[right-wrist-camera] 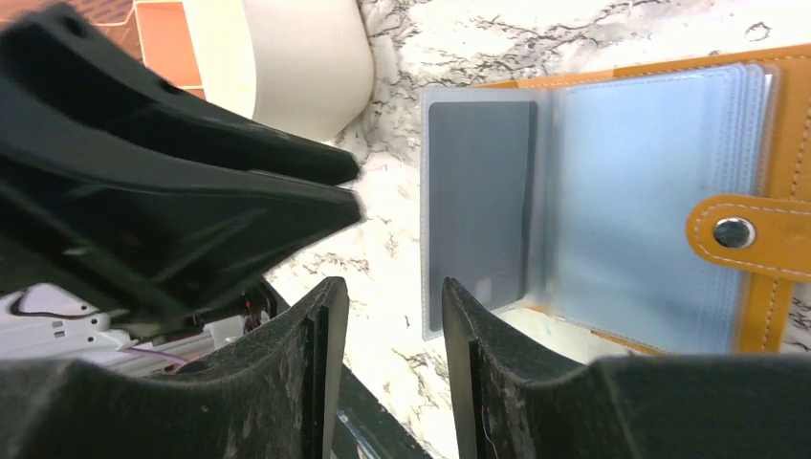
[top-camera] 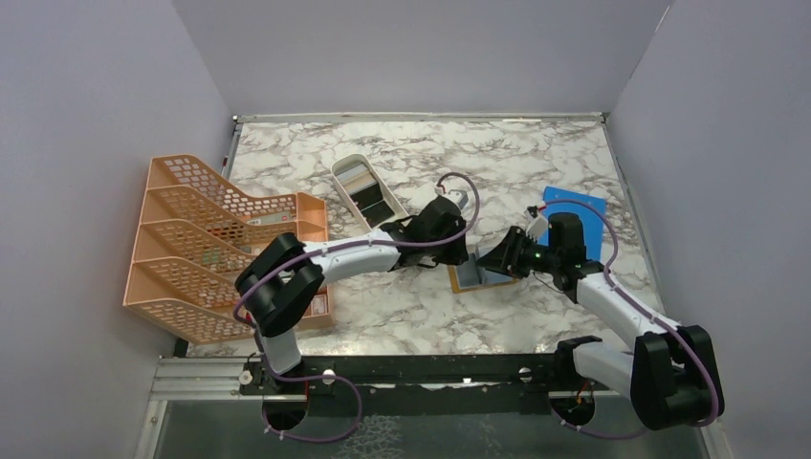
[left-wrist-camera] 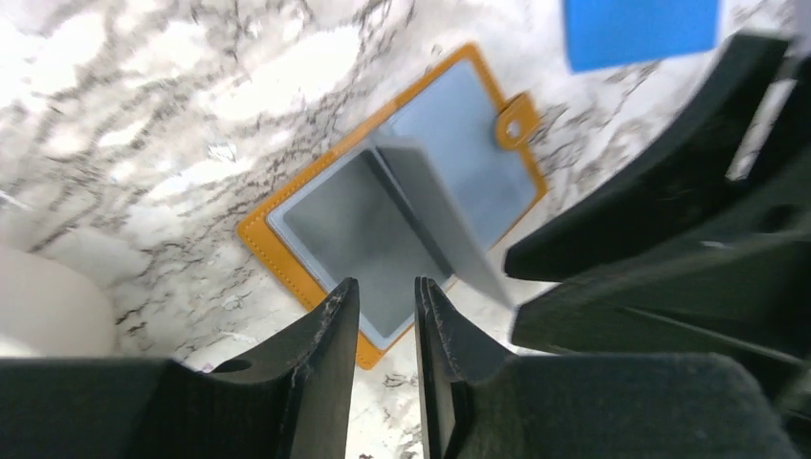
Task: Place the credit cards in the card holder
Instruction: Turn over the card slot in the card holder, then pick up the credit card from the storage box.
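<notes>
The orange-tan card holder lies open on the marble between my two grippers. One clear pocket leaf stands up from it with a dark credit card inside. In the left wrist view the holder shows grey pockets and its snap tab. My left gripper hovers over the holder's near corner, open by a narrow gap with nothing in it. Beside the raised leaf, my right gripper is open and holds nothing. More credit cards, two black and two pale, lie in the white tray.
A peach mesh file rack fills the left side. A bright blue sheet lies behind the right gripper. The two grippers' fingertips sit close together over the holder, left and right. The white tray's end is near the left gripper.
</notes>
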Controlling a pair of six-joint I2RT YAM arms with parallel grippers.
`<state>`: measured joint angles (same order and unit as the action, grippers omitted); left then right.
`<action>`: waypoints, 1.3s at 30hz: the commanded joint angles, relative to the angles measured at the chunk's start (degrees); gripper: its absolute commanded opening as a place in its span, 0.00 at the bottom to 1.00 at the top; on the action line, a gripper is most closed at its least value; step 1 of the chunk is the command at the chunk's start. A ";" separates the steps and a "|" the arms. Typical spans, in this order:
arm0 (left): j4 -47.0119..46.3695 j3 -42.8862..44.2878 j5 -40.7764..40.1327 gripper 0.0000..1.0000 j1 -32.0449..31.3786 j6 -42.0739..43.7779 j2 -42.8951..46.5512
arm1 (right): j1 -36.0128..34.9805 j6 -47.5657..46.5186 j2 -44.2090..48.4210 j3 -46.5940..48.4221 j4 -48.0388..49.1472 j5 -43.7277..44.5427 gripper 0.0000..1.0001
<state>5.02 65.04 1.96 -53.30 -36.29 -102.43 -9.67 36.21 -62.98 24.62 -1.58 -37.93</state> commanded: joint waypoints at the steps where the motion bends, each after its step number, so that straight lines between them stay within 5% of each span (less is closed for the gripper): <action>1: 1.97 2.17 -2.29 0.32 2.33 1.51 7.50 | -0.17 1.16 -1.26 -0.25 3.45 -3.49 0.46; 9: 7.71 2.95 -3.50 0.38 9.04 8.87 14.05 | -0.15 1.23 -5.09 1.16 5.45 -5.12 0.46; 15: 12.84 4.04 -9.93 0.48 14.52 24.86 16.87 | -0.17 -3.15 -2.08 3.94 -0.22 -1.95 0.46; 27: 17.80 14.01 -16.32 0.68 23.77 52.77 5.77 | -0.17 -8.57 1.59 7.28 -6.64 -2.33 0.46; 39: 17.88 18.92 -13.00 0.75 28.42 61.63 -5.86 | -0.13 -9.37 5.03 10.71 -11.18 1.70 0.46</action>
<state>22.92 81.14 -11.49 -25.74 20.82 -105.51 -9.67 27.33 -60.99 33.61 -10.52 -38.89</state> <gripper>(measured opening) 0.739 0.465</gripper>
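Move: The upright card stack in the white tray lies about 20 cm ahead of the left hand, 28 cm left and 4 cm below; a loose black card lies in the tray some 14 cm ahead, 24 cm left and 6 cm below. The card holder's middle is about 4 cm back, 5 cm right and 6 cm below. From the right hand, the half-turned card slot page is roughly 2 cm back, 1 cm left and 4 cm below. Left hand arcs left-forward about 30 cm towards the tray's cards, opening, then sinks; right dips, then lifts 5 cm. ##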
